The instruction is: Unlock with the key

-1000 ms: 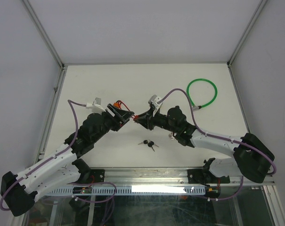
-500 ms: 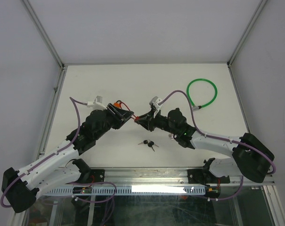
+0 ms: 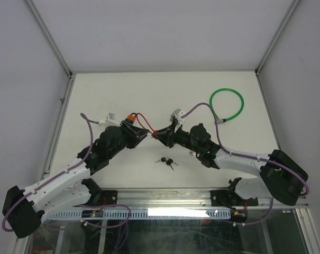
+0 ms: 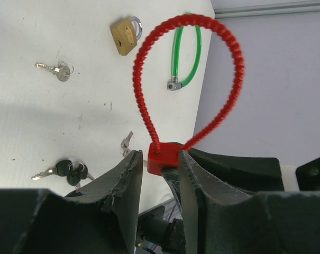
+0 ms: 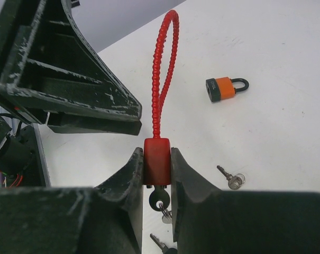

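Note:
My right gripper (image 5: 156,153) is shut on the body of a red cable lock (image 5: 157,161), held above the table with its ribbed loop (image 5: 161,69) pointing away. A black-headed key (image 5: 159,199) sits in the underside of the body, between the right fingers. My left gripper (image 4: 161,156) meets it head-on, with the red lock body (image 4: 161,159) at its fingertips. The body touches one finger and a thin gap shows at the other. In the top view both grippers (image 3: 145,133) (image 3: 155,133) meet tip to tip at mid-table.
On the table lie a brass padlock (image 4: 124,34), an orange padlock (image 5: 226,88), a green cable lock (image 3: 212,103), a silver key on a ring (image 4: 56,69) and a bunch of black-headed keys (image 3: 166,161) near the front.
The left gripper has closed in on the lock from the left and its jaws have narrowed. The right gripper and the lock have stayed almost still.

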Robot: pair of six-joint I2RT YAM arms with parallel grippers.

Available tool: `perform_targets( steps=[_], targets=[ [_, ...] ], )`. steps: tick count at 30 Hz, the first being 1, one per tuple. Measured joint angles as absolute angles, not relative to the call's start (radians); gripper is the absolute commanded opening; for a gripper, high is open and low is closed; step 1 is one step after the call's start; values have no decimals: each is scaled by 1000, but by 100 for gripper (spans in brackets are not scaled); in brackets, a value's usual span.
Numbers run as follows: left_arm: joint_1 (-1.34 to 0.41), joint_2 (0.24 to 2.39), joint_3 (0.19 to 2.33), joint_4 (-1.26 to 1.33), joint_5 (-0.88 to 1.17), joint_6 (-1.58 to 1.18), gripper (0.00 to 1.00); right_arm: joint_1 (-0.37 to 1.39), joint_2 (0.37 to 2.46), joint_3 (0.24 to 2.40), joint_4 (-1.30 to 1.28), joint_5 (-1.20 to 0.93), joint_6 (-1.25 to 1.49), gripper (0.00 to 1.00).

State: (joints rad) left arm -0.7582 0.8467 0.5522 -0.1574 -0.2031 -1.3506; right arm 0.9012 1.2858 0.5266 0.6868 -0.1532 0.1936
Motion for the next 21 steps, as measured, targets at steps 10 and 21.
perform_targets(
  steps=[10, 21],
  targets=[
    [-758, 930, 553, -118, -191, -1351, 27, 901, 1286, 522, 713, -165, 217, 0],
    [-757, 955, 553, -59, -162, -1327, 0, 900, 1286, 521, 709, -189, 230, 0]
  ],
)
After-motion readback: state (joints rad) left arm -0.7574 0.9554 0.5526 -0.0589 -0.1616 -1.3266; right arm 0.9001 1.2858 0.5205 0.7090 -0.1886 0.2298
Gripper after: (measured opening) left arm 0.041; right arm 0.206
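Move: The left hand is after the red cable leg just above the red lock body: about 1 cm ahead, 2 cm right and 1 cm lower, with the lock body some 4 cm right and 2 cm lower. On the table, roughly 16 cm below, the single key is about 2 cm ahead and 3 right, the orange padlock 10 ahead and 8 left. From the right hand, already holding the lock, that leg is 1 cm ahead and 2 left. The left hand eases right and down about 2 cm, shutting its fingers on the red cable beside the right-held lock. ##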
